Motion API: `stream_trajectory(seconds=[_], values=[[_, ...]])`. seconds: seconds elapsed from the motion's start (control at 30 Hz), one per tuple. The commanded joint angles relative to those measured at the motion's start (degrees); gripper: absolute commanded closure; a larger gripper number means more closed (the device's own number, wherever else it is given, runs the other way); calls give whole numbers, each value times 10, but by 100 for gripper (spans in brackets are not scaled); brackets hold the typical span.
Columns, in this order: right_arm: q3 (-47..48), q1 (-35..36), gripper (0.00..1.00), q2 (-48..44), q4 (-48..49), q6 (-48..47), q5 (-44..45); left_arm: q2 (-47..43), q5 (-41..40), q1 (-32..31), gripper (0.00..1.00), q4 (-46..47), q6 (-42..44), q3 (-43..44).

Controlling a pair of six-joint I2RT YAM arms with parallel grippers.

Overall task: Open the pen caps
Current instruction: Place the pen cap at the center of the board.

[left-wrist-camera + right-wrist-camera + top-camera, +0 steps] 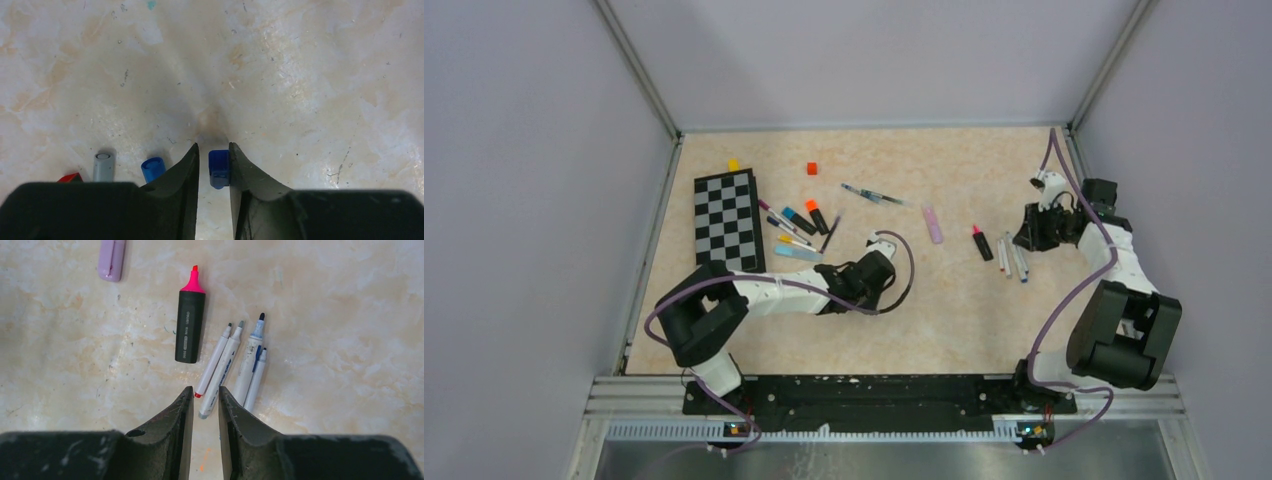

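My left gripper [213, 145] points down at the table, jaws open. A dark blue pen cap [219, 167] lies between them against the right finger, with a gap to the left finger. Left of the fingers lie a lighter blue cap [152, 168], a grey cap [103, 166] and a red one [70, 177]. My right gripper [205, 388] is narrowly open and holds nothing. It hovers over the ends of several uncapped white pens [235, 365]. A black highlighter [189, 325] with a bare pink tip lies beside them. More pens [799, 225] lie by the checkerboard.
A checkerboard [727, 220] lies at the left, with a yellow cube [733, 164] and a red cube [812, 168] behind it. A lilac highlighter [933, 223] and a long thin pen [874, 196] lie mid-table. Walls enclose the table on three sides.
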Motion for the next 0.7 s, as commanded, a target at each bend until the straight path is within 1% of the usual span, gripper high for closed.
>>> stream_trajectory(seconds=[0.0,0.1,0.17,0.3,0.43,0.5,0.6,0.67], values=[[9,-7,76,-23,-5,-10,-28,-8,-15,-2,68,-22,-3,25],[9,-7,76,-28,-6,-12,-33,-18,-12,-2,61,-19,0,27],[9,-7,76,-30,-7,-13,-37,-22,-11,-2,58,-19,3,28],[8,-7,76,-34,-9,-15,-43,-32,-12,-2,57,-19,8,27],[9,-7,76,-37,-12,-18,-49,-61,-19,-2,56,-7,17,19],[9,-7,76,-39,-13,-20,-52,-83,-30,-2,52,7,26,10],[7,-7,76,-44,-14,-22,-58,-120,-62,0,37,40,56,-19],[6,-7,76,-49,-13,-23,-62,-145,-91,3,21,57,72,-37]])
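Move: The dark blue pen cap is right between the left fingers, practically at the hand point, down at the board. The blue cap lies about 4 cm to the hand's left and 1 cm farther out; the grey cap is some 8 cm left and 3 cm out, and the red cap about 11 cm left and 3 cm out, all at about fingertip height. From the idle right hand the dark blue cap lies roughly 39 cm left, 11 cm back and 8 cm below. The left hand stays almost in place over the dark blue cap while its already loosened fingers spread further, the cap coming clear of the finger pads beside the blue cap. The hand then climbs about 5 cm straight off the board, gathering speed, with the wrist tipping the fingers some 10 degrees up and forward and the gap still widening. ##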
